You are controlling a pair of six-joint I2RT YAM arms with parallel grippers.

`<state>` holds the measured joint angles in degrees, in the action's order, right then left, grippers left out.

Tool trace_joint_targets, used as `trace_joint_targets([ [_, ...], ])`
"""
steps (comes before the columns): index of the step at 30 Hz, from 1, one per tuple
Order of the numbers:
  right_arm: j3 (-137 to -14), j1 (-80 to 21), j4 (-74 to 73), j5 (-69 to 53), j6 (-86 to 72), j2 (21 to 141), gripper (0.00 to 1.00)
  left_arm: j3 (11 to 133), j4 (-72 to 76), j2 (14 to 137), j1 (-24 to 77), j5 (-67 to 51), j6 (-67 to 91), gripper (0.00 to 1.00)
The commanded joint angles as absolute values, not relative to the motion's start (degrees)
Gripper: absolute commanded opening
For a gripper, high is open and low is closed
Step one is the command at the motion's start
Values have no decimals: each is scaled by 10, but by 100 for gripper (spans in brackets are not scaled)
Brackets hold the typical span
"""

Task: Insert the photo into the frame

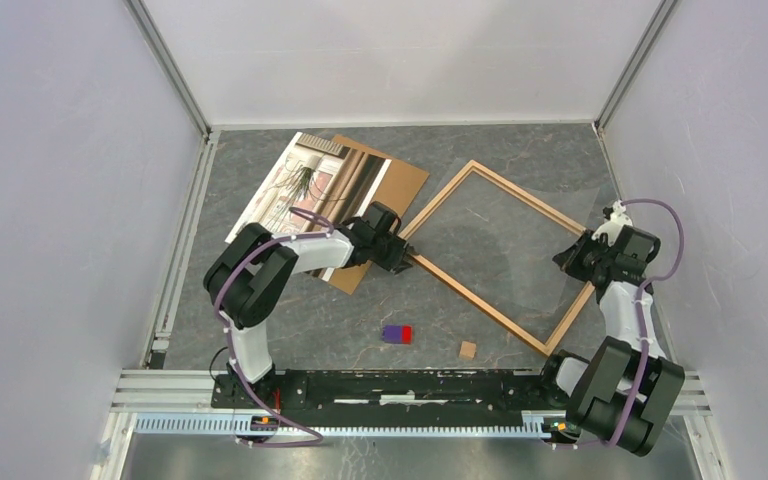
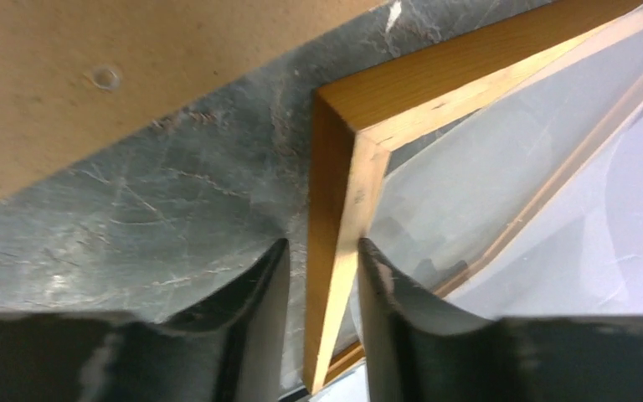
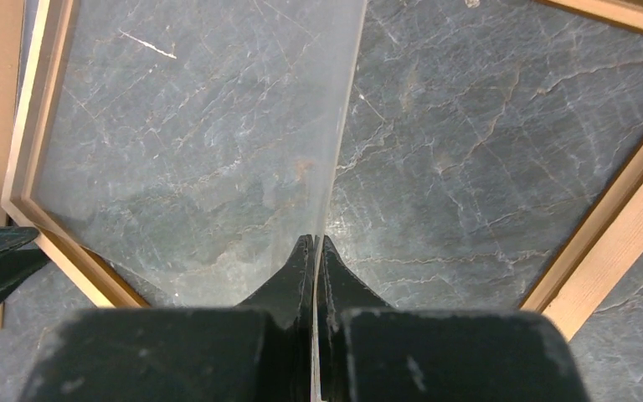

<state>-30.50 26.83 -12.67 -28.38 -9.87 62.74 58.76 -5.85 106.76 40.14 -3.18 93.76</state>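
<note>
The photo (image 1: 300,185), a glossy print of a window with a plant, lies at the back left, partly on a brown backing board (image 1: 400,180). The light wood frame (image 1: 535,195) lies diamond-wise on the table at the right. My left gripper (image 1: 407,255) is at the frame's left corner. In the left wrist view its jaws (image 2: 322,244) straddle the frame's rail (image 2: 335,201): the right finger touches the rail and a thin gap shows at the left finger. My right gripper (image 3: 318,239) is shut on the edge of a clear sheet (image 3: 192,151), which slopes over the frame (image 3: 611,243).
A small purple and red block (image 1: 397,334) and a small brown square (image 1: 468,349) lie on the grey table near the front. The backing board (image 2: 92,84) is just beyond the left gripper. White walls enclose the table on three sides.
</note>
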Motion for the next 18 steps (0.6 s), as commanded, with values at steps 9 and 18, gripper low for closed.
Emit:
trace_joint_targets([
  [9, -223, 265, -90, -303, -224, 581, 0, 592, -153, 922, 386, -41, 699, 77],
  [18, -228, 266, -130, -260, -213, 540, 0, 656, -149, 832, 302, -158, 460, 94],
])
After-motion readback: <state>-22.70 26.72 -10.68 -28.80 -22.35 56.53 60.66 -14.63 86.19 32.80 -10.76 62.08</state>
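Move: The frame's left corner is about 3 cm ahead and 2 cm left of the left hand, whose parted fingers straddle the near rail. From that hand, the brown board's middle lies some 14 cm left and 9 ahead, the photo's 21 left and 11 ahead. The right hand holds the clear sheet's edge; the frame's middle is roughly 9 cm to its left, level with it and 6 lower, the near corner 20 cm back and 1 left. The frame's near rail is left free as the left hand opens wide around it, eases back and left a little, then climbs about 13 cm, drifting left over the brown board and swinging its fingertips forward while turning clockwise. The clear sheet, still pinched in the right fingers, is drawn about 3 cm back and left over the frame, dipping some 2 cm, as that hand rolls its left side up about 10 degrees. ##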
